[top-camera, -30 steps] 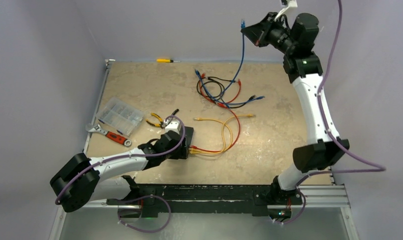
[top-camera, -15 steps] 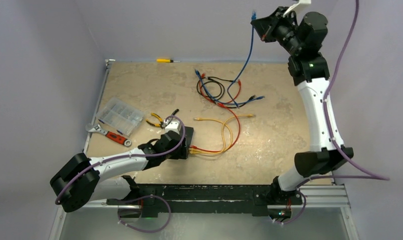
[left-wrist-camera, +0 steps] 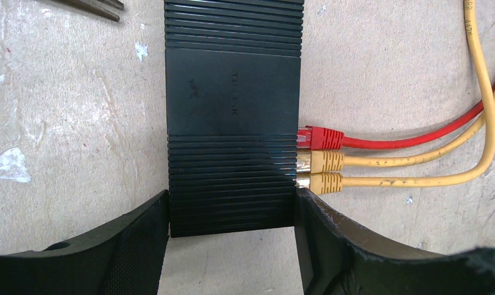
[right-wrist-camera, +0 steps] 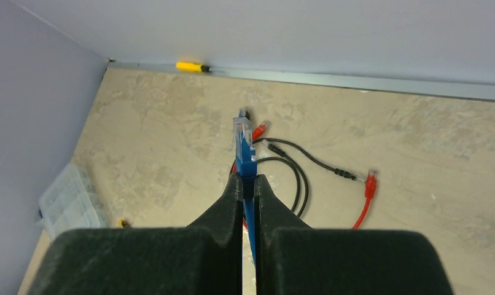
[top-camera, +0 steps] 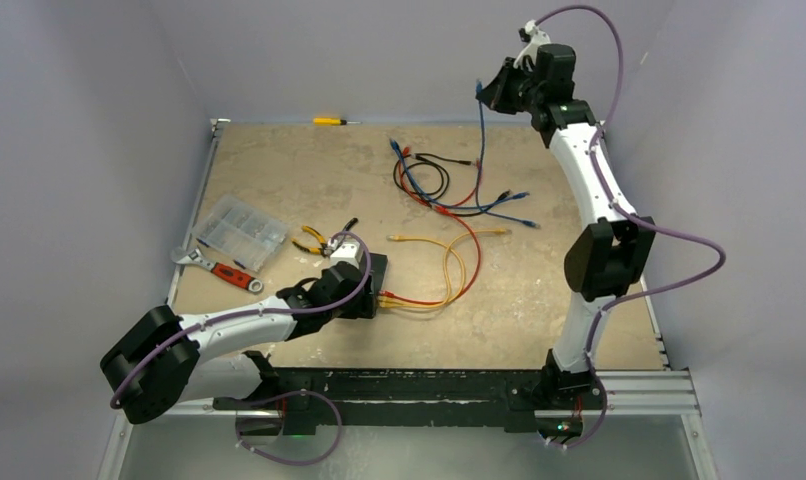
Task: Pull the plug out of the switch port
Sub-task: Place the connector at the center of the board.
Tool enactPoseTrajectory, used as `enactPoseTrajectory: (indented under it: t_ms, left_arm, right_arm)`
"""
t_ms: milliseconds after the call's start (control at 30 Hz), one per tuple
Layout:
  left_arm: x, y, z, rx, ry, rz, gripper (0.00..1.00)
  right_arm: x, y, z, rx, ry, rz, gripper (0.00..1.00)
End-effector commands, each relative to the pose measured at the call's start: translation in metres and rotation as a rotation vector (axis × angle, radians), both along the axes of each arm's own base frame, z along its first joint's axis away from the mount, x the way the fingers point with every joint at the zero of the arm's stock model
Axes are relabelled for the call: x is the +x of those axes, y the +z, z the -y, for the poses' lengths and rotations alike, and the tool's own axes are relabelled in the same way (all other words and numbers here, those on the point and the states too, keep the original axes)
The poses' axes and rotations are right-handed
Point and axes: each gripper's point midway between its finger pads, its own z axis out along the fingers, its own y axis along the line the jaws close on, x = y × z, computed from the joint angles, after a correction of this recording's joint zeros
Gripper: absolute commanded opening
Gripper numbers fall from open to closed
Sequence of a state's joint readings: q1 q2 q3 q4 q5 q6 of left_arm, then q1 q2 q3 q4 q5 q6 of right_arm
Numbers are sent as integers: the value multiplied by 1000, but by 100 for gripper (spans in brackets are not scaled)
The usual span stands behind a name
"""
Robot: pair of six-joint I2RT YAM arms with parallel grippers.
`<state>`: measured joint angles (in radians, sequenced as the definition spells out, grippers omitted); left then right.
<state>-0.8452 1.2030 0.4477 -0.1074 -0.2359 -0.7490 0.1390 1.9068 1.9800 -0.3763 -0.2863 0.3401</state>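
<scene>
The flat black switch (left-wrist-camera: pixel 233 92) lies on the table, and my left gripper (left-wrist-camera: pixel 233 239) is shut on its near end, one finger against each long side. A red plug (left-wrist-camera: pixel 319 137) and two yellow plugs (left-wrist-camera: pixel 322 161) sit in its right-hand ports. In the top view the switch (top-camera: pixel 379 268) shows just past the left gripper (top-camera: pixel 364 292). My right gripper (top-camera: pixel 482 90) is raised at the back of the table, shut on a blue plug (right-wrist-camera: pixel 244 144) that sticks out beyond the gripper (right-wrist-camera: pixel 249 184). Its blue cable (top-camera: pixel 480 140) hangs down to the table.
A tangle of black, red and blue cables (top-camera: pixel 434 180) lies at the back centre. A clear compartment box (top-camera: pixel 239 232), a red-handled wrench (top-camera: pixel 217 268) and pliers (top-camera: pixel 314 240) lie to the left. A yellow screwdriver (top-camera: pixel 329 121) rests by the back wall.
The right arm has moved lower with the blue plug, its elbow folding in. The left arm and the switch have not moved.
</scene>
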Motion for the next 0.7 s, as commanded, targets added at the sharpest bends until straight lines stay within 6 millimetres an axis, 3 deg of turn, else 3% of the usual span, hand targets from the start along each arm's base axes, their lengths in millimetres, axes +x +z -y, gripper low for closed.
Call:
enactPoseTrajectory:
  t_ms: [0, 367, 667]
  left_arm:
    - [-38, -39, -31, 134, -7, -173, 0]
    - [-38, -39, -31, 134, -5, -172, 0]
    - [-39, -38, -31, 133, -5, -173, 0]
  right_arm:
    - [3, 36, -20, 61, 103, 86, 0]
    - [25, -1, -56, 200, 255, 7, 0]
    - [44, -16, -78, 250, 318, -9, 0]
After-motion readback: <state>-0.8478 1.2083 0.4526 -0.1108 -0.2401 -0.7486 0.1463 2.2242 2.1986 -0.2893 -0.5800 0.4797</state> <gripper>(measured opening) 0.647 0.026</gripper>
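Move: My right hand holds the blue plug high up. The middle of the loose cable heap lies about 11 cm to its left, 6 cm back and 32 cm below. On the table too, the earlier blue plug is some 19 cm left and 5 cm farther out than this hand, and the red plug about 1 cm right and 1 cm back. From my left hand the heap is roughly 29 cm ahead, 15 cm right and 2 cm lower. Still pinching the blue plug, I swing my right hand left about 6 cm towards the laid-down blue plug, sinking some 5 cm and reaching 4 cm or so forward. Meanwhile the wrist turns counter-clockwise by about 15 degrees, its left side rising a little. My left hand stays put, gripping the switch. ##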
